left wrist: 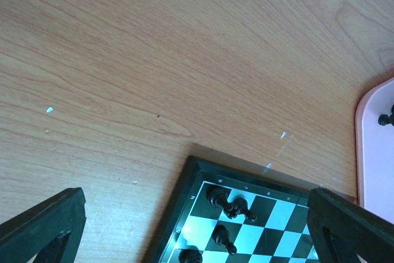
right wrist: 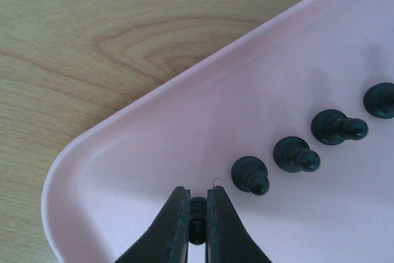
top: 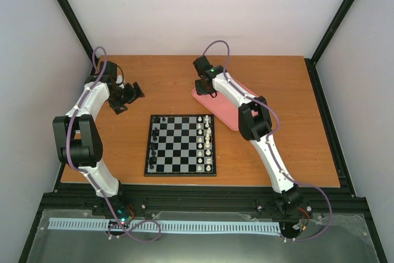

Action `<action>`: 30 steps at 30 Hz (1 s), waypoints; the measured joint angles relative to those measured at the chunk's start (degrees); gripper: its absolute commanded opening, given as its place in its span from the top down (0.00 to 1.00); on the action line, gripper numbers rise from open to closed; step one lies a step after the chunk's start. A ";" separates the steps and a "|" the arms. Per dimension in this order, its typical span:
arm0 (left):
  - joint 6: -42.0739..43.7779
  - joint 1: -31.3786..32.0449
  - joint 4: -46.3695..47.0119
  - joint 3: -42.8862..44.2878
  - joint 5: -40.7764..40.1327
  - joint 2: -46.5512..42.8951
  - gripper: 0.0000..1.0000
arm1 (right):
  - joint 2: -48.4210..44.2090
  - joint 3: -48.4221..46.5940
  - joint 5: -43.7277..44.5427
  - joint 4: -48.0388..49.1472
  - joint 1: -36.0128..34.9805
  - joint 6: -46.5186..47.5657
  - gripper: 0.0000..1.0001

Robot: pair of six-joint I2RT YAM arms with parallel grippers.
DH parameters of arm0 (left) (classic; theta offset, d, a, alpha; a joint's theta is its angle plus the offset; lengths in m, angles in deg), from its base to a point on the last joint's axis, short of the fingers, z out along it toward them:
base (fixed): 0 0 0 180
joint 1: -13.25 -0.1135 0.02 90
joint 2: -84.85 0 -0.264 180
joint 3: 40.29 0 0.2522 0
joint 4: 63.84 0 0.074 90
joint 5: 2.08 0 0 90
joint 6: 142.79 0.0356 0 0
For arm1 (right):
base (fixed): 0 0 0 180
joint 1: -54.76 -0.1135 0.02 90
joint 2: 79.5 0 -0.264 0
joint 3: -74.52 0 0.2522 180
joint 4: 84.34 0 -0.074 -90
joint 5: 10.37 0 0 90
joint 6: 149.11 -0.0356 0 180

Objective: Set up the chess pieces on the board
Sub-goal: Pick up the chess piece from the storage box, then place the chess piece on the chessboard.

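Observation:
The board [top: 180,145] lies in the middle of the table, with black chess pieces [top: 155,137] down its left edge and white ones down its right. My right gripper [right wrist: 197,209] is over the pink tray [right wrist: 184,121], shut on a small black pawn [right wrist: 197,210] pinched between its fingers. Beside it a row of black pawns [right wrist: 251,174] stands in the tray. My left gripper [top: 126,95] hangs open above bare wood left of the board's far corner [left wrist: 197,170], holding nothing; three black pieces [left wrist: 231,204] show on that corner.
The pink tray [top: 231,115] sits at the right of the board, angled toward the back. Black frame posts and white walls close in the table on three sides. Bare wood lies between the tray and the right edge.

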 measured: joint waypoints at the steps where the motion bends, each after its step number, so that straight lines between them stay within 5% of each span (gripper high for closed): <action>1: 0.00 0.00 0.00 0.00 0.00 0.00 0.00 | 0.00 0.00 0.02 0.00 0.00 0.04 0.97; 14: 0.00 0.00 0.02 0.00 -0.26 0.00 0.00 | -17.18 9.40 -1.57 1.36 -3.43 2.54 0.97; 20: 0.00 0.00 0.04 0.00 -0.33 0.00 0.00 | -28.20 21.51 -4.52 4.00 -13.79 1.81 0.97; 30: 0.00 0.00 0.07 -0.02 -0.39 0.00 0.00 | -28.59 30.10 -8.63 7.15 -27.78 -0.94 0.97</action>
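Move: The right hand has its fingers shut on a black pawn in the pink storage box. The open pawn squares on the board's left side lie roughly 24 cm back and 16 cm to its left, about a centimetre lower. The pawn already standing by the board's far left corner is about 15 cm back and 17 cm left; the next pawn in the box is 2 cm ahead and 3 cm right. From the left hand those squares lie some 9 cm back, 12 cm right and 10 cm down. Straight up at first, the right hand lifts the pinched pawn out of the storage box, then swings it back (about 26 cm) and left towards the black side of the board. It peaks near 15 cm, sinks about 5 cm again and slows above the board, turning some 30 degrees counter-clockwise and keeping its grip. ##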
